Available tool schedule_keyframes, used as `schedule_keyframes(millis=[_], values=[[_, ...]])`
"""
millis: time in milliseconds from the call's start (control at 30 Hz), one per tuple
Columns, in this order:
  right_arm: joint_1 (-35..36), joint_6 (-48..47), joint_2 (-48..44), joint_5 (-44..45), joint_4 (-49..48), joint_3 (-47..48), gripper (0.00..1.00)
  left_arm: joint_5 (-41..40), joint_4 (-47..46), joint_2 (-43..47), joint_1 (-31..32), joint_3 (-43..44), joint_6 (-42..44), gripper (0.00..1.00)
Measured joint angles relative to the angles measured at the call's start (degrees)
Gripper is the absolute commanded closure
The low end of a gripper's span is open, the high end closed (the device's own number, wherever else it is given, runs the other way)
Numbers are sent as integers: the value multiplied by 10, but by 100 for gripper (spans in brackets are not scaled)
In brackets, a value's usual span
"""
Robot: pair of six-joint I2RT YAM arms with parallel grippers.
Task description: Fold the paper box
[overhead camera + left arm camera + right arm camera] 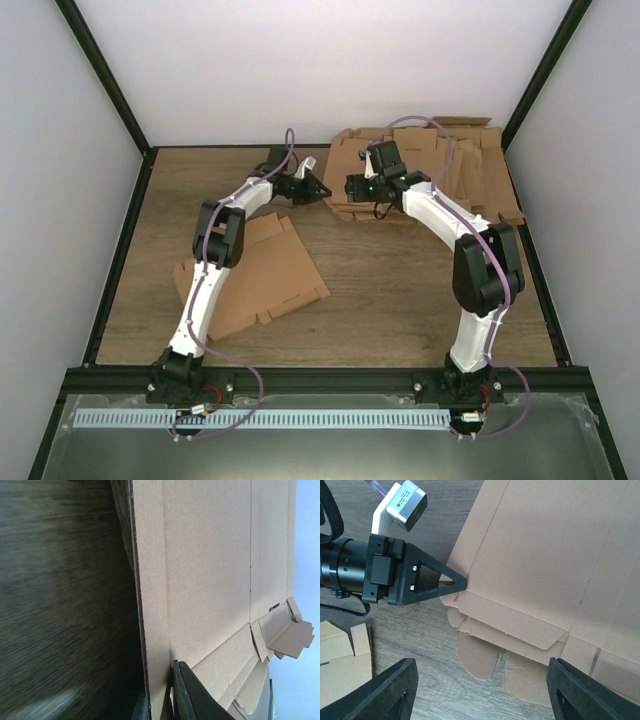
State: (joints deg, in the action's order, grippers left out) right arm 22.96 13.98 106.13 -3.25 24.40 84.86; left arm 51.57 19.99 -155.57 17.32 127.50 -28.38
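The paper box (255, 275) is a single flat creased brown sheet lying on the left of the table, partly under my left arm. No gripper touches it. My left gripper (322, 188) reaches to the left edge of a pile of brown cardboard blanks (440, 170). Its jaws (167, 682) are shut on the edge of the pile's top blank (210, 570). In the right wrist view its black tip (462, 582) pinches that blank's corner (545, 555). My right gripper (358, 186) hovers open (480, 680) over the pile's near left corner, holding nothing.
The wooden table (400, 300) is bounded by a black frame and white walls. Rounded tabs of lower blanks (480, 655) stick out from under the pile. Another brown cardboard edge (342, 655) shows at the lower left of the right wrist view.
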Motion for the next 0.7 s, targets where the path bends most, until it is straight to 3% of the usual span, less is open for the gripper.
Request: schedule_keyframes(millis=[200,367,700], values=[[0,0,0,5,-1,-4,26,1,-21,-5,19,2,-27,80],[0,0,0,9,-2,-13,26,3,-33,-6,33,4,-35,66],[-4,3,-6,9,-11,-26,26,14,-38,-6,34,7,-40,55]])
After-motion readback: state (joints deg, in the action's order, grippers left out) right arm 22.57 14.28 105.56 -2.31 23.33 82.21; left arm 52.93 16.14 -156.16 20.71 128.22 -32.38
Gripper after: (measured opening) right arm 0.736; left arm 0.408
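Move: The near-left corner of the cardboard sheet is already at the left hand's nearly shut fingertips, no more than 1 cm nearer the base and 1 cm lower. The rest of the stack reaches off to the right, its middle about 27 cm right and 8 cm ahead. The loose sheet lies some 18 cm left and 25 cm back. From the right hand, the corner is roughly 8 cm ahead, 7 cm left and 14 cm below. The cardboard's near-left corner is pushed along to the right by the left fingers, which go about 4 cm that way, drawing back a little over 1 cm and easing up slightly towards the end. Most of the travel comes first; meanwhile the fingers part to under half open, one above the sheet and one at the lower side of its edge. The right hand, still open above the sheet, sinks about 1 cm. ##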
